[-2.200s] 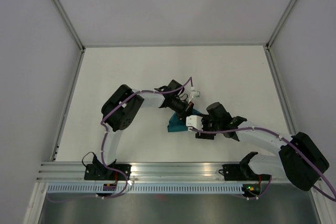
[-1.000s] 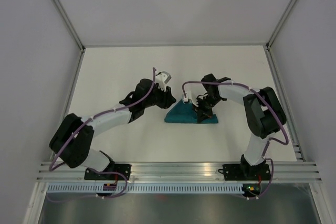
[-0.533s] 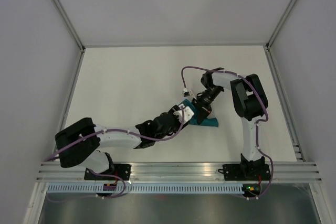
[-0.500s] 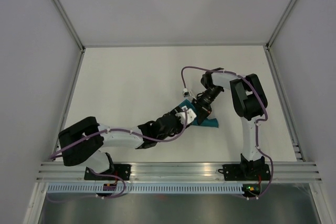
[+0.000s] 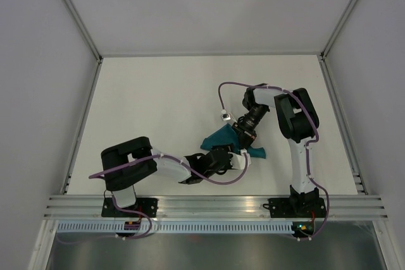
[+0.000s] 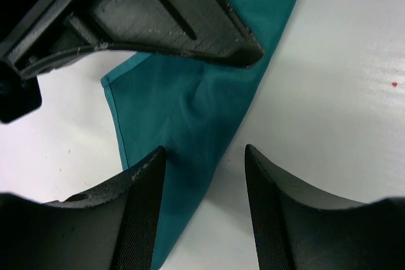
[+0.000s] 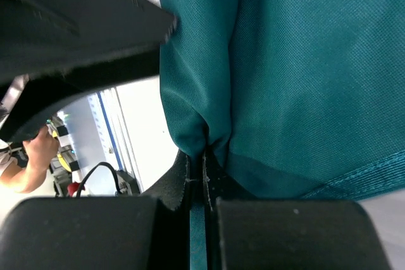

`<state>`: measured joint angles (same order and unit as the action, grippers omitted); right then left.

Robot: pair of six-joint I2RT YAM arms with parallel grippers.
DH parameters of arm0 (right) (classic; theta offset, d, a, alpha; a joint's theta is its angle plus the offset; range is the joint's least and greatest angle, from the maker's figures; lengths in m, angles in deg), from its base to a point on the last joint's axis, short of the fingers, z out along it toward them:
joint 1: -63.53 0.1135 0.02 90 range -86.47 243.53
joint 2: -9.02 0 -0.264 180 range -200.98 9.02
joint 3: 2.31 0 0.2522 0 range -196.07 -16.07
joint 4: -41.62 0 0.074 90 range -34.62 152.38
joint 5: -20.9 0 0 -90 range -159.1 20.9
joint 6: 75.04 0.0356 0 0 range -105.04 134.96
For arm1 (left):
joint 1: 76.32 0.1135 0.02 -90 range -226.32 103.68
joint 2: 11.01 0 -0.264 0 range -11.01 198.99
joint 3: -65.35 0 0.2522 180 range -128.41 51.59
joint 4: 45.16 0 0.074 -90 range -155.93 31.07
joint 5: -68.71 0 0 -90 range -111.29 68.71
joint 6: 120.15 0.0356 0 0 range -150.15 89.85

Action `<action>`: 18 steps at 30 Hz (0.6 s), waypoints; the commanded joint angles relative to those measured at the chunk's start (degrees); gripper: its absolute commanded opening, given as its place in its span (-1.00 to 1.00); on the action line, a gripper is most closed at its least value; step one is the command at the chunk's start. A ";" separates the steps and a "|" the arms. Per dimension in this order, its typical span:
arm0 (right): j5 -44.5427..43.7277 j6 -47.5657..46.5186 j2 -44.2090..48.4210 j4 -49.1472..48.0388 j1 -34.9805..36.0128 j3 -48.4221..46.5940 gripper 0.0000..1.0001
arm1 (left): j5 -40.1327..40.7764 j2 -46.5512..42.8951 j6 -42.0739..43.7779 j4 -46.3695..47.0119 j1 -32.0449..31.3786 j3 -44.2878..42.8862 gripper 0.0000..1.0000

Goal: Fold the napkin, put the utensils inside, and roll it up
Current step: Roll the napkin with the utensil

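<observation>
The teal napkin (image 5: 219,138) lies bunched on the white table between the two arms. In the right wrist view the napkin (image 7: 291,61) fills much of the frame, and my right gripper (image 7: 204,164) is shut on a pinched fold of it. From above, the right gripper (image 5: 244,135) sits at the cloth's right side. My left gripper (image 5: 233,155) is just in front of the cloth. In the left wrist view the left gripper (image 6: 204,156) stands open, its fingers astride a strip of napkin (image 6: 183,112) without touching it. The right gripper's fingers (image 6: 177,23) show above. The utensils are out of view.
The white table (image 5: 158,99) is walled at the left, back and right. An aluminium rail (image 5: 209,203) runs along the near edge, where both arm bases sit. A purple cable with a small white connector (image 5: 223,117) loops over the right arm near the cloth.
The left arm has turned its wrist, its gripper in front of the cloth with wider jaws. The right gripper has shut on the napkin, which now spreads further left.
</observation>
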<state>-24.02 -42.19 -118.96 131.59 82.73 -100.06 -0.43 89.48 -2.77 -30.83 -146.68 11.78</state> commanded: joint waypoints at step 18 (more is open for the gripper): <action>-9.40 -3.50 -4.91 -7.56 -0.74 -0.92 -0.99 | -13.12 8.50 0.58 -11.74 0.67 -11.16 -0.41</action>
<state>-24.39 -42.23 -120.53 133.95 82.36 -101.21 -6.90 95.88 -0.26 -35.46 -146.51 2.71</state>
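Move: The napkin's rolled edge, at the spot to be grasped, is straight to the left gripper's right, about 4 cm off and 1 cm lower; the right gripper's shut fingertips are some 7 cm to its right and 1 cm ahead. The flat flap of the napkin spreads about 5 cm left and 4 cm ahead of the left gripper. From the right gripper, the grasping spot is roughly 3 cm left and 1 cm back, about level. Bring the left gripper about 4 cm to the right, low over the table and with its fingers open around the rolled edge, towards the right gripper's fingers. In the last stretch, sink slightly, turn a few degrees clockwise and partly close the fingers so they take the cloth between them. Keep the right gripper shut on the napkin, holding it in place. ##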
